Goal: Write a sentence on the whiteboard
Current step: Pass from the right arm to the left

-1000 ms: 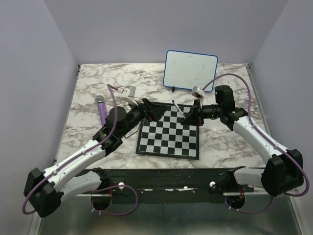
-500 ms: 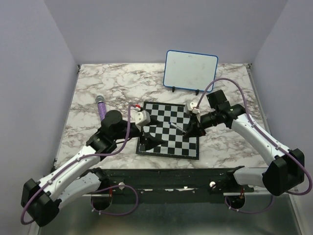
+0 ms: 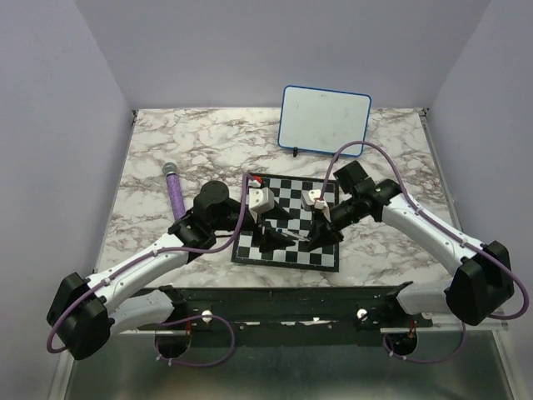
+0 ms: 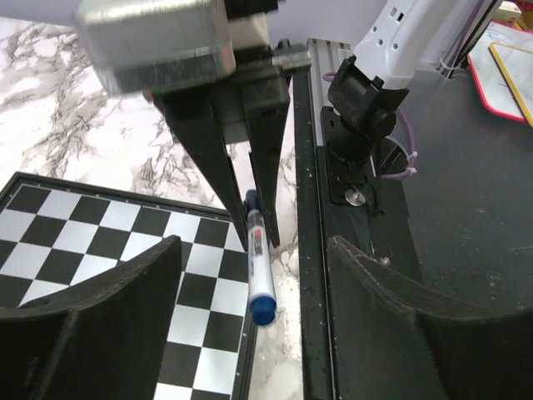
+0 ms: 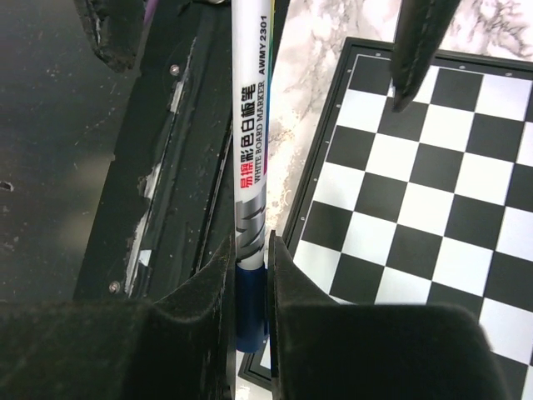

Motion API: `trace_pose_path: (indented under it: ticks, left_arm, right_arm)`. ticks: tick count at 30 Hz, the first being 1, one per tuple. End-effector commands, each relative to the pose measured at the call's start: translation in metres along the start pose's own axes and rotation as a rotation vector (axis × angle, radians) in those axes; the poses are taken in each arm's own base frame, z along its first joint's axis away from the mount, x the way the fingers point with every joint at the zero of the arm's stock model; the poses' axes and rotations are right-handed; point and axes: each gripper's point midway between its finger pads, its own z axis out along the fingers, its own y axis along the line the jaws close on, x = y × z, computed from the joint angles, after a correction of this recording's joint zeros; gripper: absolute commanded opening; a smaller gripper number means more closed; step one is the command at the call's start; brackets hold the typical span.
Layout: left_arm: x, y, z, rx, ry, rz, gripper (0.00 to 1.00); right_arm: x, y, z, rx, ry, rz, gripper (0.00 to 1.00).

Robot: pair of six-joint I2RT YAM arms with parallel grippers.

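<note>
The whiteboard stands upright at the back of the table, white with a blue rim; I make out no sentence on it. My right gripper hangs over the chessboard's near edge, shut on a white marker just above its blue end. My left gripper faces it from the left, open. The marker's blue-capped free end lies between the left fingers without touching either.
A black-and-white chessboard lies mid-table under both grippers. A purple stick-shaped object rests on the marble at the left. A black rail runs along the table's near edge, and lilac walls close in three sides.
Both arms have drawn in towards the chessboard's near edge. The left gripper swung round from the board's back left to face the right gripper, and the marker's end now sits between its fingers.
</note>
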Motion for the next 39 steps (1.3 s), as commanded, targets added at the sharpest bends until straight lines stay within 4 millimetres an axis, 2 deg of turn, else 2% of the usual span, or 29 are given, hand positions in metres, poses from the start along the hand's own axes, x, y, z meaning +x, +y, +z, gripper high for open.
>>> trace_pose_path:
  ticks: [1,3,13,26,34,39]
  left_arm:
    - [-0.017,-0.01,0.01,0.089,-0.031,0.03,0.74]
    - [-0.013,-0.011,0.011,0.096,-0.015,0.014,0.69]
    - [0.002,-0.01,0.013,0.109,0.04,-0.003,0.66]
    - [0.019,-0.006,0.015,0.102,0.132,-0.018,0.51]
    - [0.021,-0.006,0.015,0.101,0.142,-0.019,0.47]
    - [0.015,-0.005,0.016,0.1,0.12,-0.015,0.46]
  right_arm:
    - [0.0,0.003,0.006,-0.029,0.026,-0.014,0.09]
    - [0.0,0.003,0.006,-0.029,0.025,-0.016,0.09]
    - [-0.002,0.0,0.006,-0.019,0.029,0.001,0.09]
    - [-0.004,0.002,0.007,-0.035,0.016,0.02,0.09]
    - [-0.001,0.001,0.008,-0.036,0.023,0.031,0.09]
    - [0.0,0.0,0.009,-0.038,0.027,0.037,0.09]
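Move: The marker, held near its dark cap by the right hand, sticks out leftward: its middle is about 3 cm right of the left hand, 1 cm back and some 4 cm lower. From the right hand that middle lies about 4 cm left, 1 cm ahead and 2 cm up. The chessboard's centre lies roughly 15 cm ahead of the left hand, 1 cm to its right and 20 cm below. The marker's free end is being enclosed: the left hand sinks about 3.5 cm towards the marker, easing a centimetre right and slightly back, its right-pointing fingers tipping down some 10 degrees while they close from wide to about half open around the barrel. The right hand keeps its pinch at the cap end and all but stays in place, settling less than a centimetre. ##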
